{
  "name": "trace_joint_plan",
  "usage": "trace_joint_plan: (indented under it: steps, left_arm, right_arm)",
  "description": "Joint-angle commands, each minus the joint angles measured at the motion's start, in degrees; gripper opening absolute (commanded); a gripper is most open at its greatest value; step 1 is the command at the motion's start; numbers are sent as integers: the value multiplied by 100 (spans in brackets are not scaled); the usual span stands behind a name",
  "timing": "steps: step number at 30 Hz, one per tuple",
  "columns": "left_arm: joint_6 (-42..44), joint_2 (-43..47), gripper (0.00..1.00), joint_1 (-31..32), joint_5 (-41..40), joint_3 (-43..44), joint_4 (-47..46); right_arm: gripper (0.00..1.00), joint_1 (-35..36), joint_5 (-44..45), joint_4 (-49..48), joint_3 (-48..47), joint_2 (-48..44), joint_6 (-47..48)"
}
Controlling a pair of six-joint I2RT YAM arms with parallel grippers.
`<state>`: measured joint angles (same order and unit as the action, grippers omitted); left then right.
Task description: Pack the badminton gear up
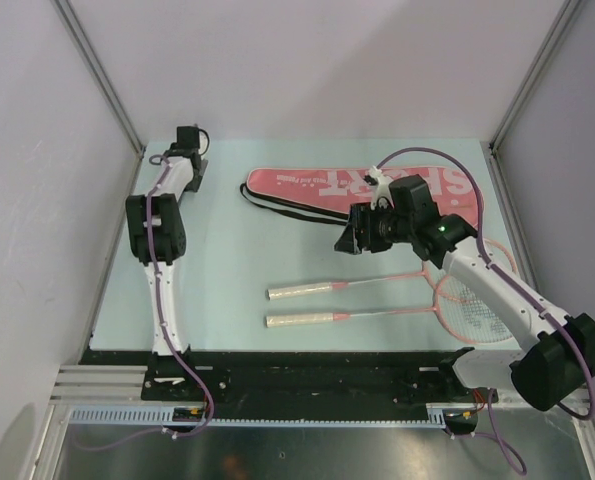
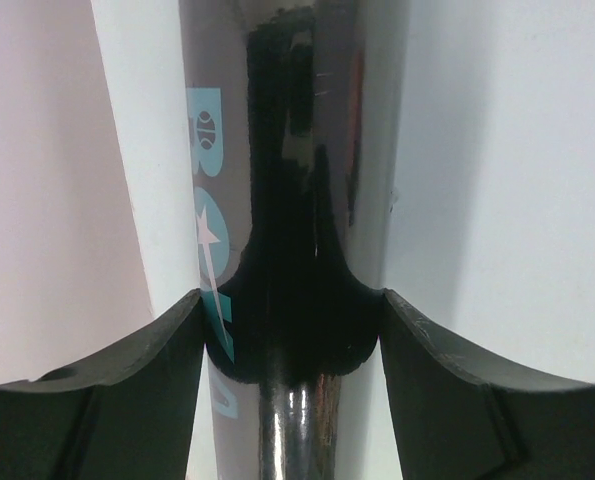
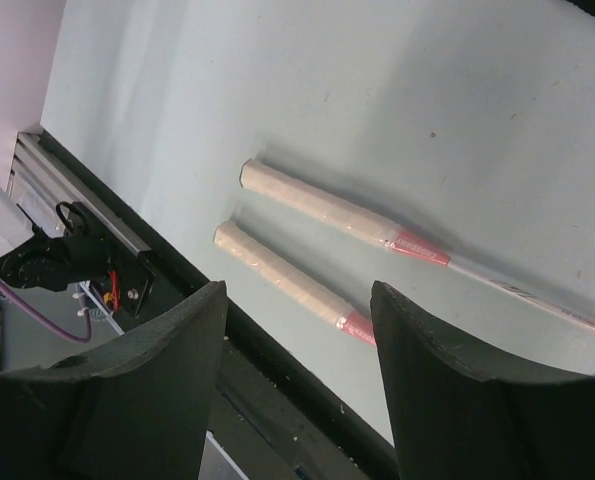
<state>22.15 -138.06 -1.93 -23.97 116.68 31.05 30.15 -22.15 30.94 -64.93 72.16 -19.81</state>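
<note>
In the left wrist view a glossy black tube (image 2: pixel 277 150) with teal lettering fills the gap between my left gripper's (image 2: pixel 292 300) jaws, and both pads press against it. From above, that left gripper (image 1: pixel 189 150) sits at the far left corner of the table. Two pink-framed rackets lie side by side mid-table, with white handles (image 1: pixel 299 291) (image 1: pixel 299 320) pointing left and heads (image 1: pixel 474 300) partly under my right arm. My right gripper (image 1: pixel 347 242) hangs open and empty above the table, between the rackets and the pink racket bag (image 1: pixel 307 185). Its camera shows both handles (image 3: pixel 317 208) (image 3: pixel 277 270) beyond the right gripper (image 3: pixel 297 295).
The bag's black strap (image 1: pixel 277 205) loops off its left end. White walls close in the left, far and right sides. A black rail (image 1: pixel 307 370) runs along the near edge.
</note>
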Motion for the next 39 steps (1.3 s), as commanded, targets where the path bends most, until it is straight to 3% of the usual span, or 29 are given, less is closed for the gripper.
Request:
trace_joint_plan:
  steps: [1, 5, 6, 9, 13, 16, 29, 39]
  left_arm:
    - [123, -309, 23, 0, 58, 566, 270]
    - [105, -362, 39, -9, 190, 601, 314]
    - [96, -345, 51, -9, 278, 601, 366]
    - [-26, -301, 67, -18, 454, 610, 393]
    - [-97, -274, 75, -18, 612, 662, 420]
    - [-123, -283, 98, -26, 621, 680, 437]
    - [-325, 68, 100, -18, 200, 847, 463]
    - [-668, 1236, 100, 79, 198, 541, 551]
  right_arm:
    - [64, -106, -105, -220, -64, 87, 57]
    - [64, -159, -184, -307, -64, 97, 4]
    - [64, -176, -193, -308, -64, 105, -5]
    - [64, -194, -176, -325, -64, 88, -5]
    - [64, -211, -184, -360, -64, 70, -31]
    - [64, -211, -193, -360, -64, 70, -31]
    - [63, -220, -246, -378, -64, 61, -23]
    - [64, -220, -228, -343, -64, 17, -58]
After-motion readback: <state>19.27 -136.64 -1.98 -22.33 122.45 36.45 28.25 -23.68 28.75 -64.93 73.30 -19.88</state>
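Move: The tube with the shuttlecocks is already in the left fingers and down at the table's far left, lengthwise to the left edge; its middle lies about 10 cm back of the left hand and 1 cm left, at its height. The far left table corner is some 8 cm ahead and 9 cm left. The red bag's middle is about 55 cm right and 7 cm back. From the idle right hand the tube lies about 21 cm ahead, 52 cm left and 18 cm lower. The tube is let go on the table by the left hand: after barely half a centimetre more forward, the fingers spread fully from their hold around it while the hand shifts about 1 cm right and rolls slightly. With the fingers wide on either side, the hand then lifts nearly straight up off the tube, about 4 cm and quickening. ##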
